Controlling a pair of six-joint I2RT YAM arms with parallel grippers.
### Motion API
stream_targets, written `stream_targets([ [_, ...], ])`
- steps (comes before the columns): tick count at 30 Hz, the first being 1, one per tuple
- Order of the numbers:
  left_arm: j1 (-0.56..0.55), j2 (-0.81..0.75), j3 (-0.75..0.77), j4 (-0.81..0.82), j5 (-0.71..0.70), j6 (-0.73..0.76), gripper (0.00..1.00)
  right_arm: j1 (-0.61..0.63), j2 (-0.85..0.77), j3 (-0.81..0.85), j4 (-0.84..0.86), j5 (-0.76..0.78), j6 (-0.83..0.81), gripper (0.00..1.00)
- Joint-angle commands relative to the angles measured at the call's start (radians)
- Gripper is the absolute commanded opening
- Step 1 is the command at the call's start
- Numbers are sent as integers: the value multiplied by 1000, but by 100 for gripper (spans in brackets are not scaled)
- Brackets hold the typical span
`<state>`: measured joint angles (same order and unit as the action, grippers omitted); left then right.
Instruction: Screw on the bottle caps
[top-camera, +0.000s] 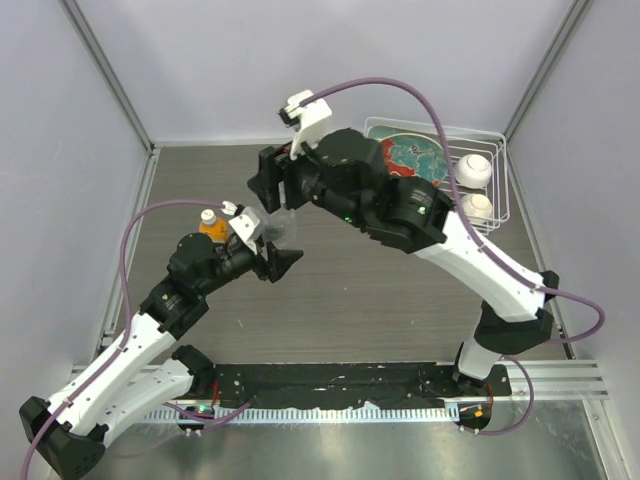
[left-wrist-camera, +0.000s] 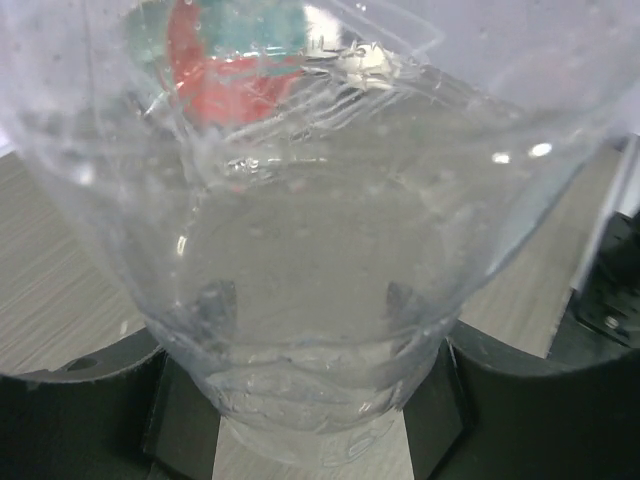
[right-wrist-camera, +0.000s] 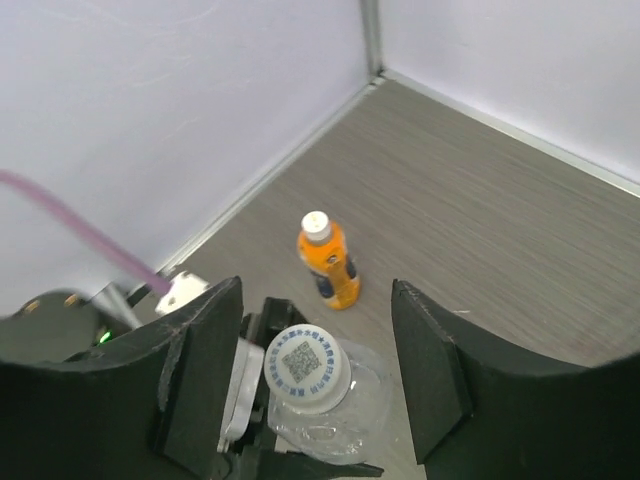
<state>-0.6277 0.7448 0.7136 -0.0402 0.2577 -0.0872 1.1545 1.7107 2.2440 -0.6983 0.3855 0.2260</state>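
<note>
The clear bottle (left-wrist-camera: 320, 250) fills the left wrist view, and my left gripper (left-wrist-camera: 310, 400) is shut on its lower body, a dark finger on each side. In the top view that bottle (top-camera: 281, 228) stands out of the left gripper (top-camera: 276, 252) at mid-table. A white cap (right-wrist-camera: 307, 367) with a printed code sits on the clear bottle's (right-wrist-camera: 350, 415) neck. My right gripper (right-wrist-camera: 315, 375) straddles the cap, open, both pads apart from it. The orange bottle (right-wrist-camera: 331, 265) stands upright on the table beyond, with a cream cap (right-wrist-camera: 316, 226) on top; it also shows behind the left wrist (top-camera: 212, 224).
A white wire basket (top-camera: 500, 150) at the back right holds a red-and-teal plate (top-camera: 412, 155) and two white cups (top-camera: 473, 170). Grey walls close in the back and both sides. The right arm (top-camera: 400, 205) reaches across the middle of the table.
</note>
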Motion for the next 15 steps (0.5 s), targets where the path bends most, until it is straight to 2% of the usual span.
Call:
stream_targets([
  [1,3,-5,-6,57,259,-9,0,-33,-154,-19,-23,-316,-37,67],
  [4,3,-1,-5,43,389,9,0,-45,-226,-82,-21,-494,-92,69],
  [5,3,-1,-5,43,497,15,0,-45,-247,-105,-20,-540,-137,70],
  [7,3,5,-2,43,616,29,0,-47,-311,-196,20,-631,-169,70],
  [8,3,5,0,43,755,33,0,-47,-333,-233,43,-658,-183,70],
  [11,3,14,3,43,920,23,1,-53,-394,-351,117,-799,-215,70],
  [12,3,18,3,43,1024,21,2,-55,-405,-391,132,-842,-221,69],
  [15,3,19,7,22,1161,17,4,-58,-436,-457,209,-1000,-221,69],
])
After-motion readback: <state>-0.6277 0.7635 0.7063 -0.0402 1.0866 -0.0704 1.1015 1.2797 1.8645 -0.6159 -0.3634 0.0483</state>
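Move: The white cap on the clear bottle sits only about 3 cm below the right hand point and 1 cm to its right, level with it fore and aft, between fingers already open. From the left hand, which still grips the bottle low on its body, that cap is some 14 cm straight up. The capped orange bottle stands roughly 10 cm ahead of the left hand, 17 cm to its left and 17 cm lower. The clear bottle, kept in the left hand's grip, is carried back about 13 cm and slightly right, level, while that wrist turns it some 45 degrees clockwise. The right hand, fingers staying open, swings back about 14 cm and less far right, turning some 40 degrees counter-clockwise; it rises a few centimetres over the cap, then starts to dip, undoing the last screwing twist with the cap ungripped. ##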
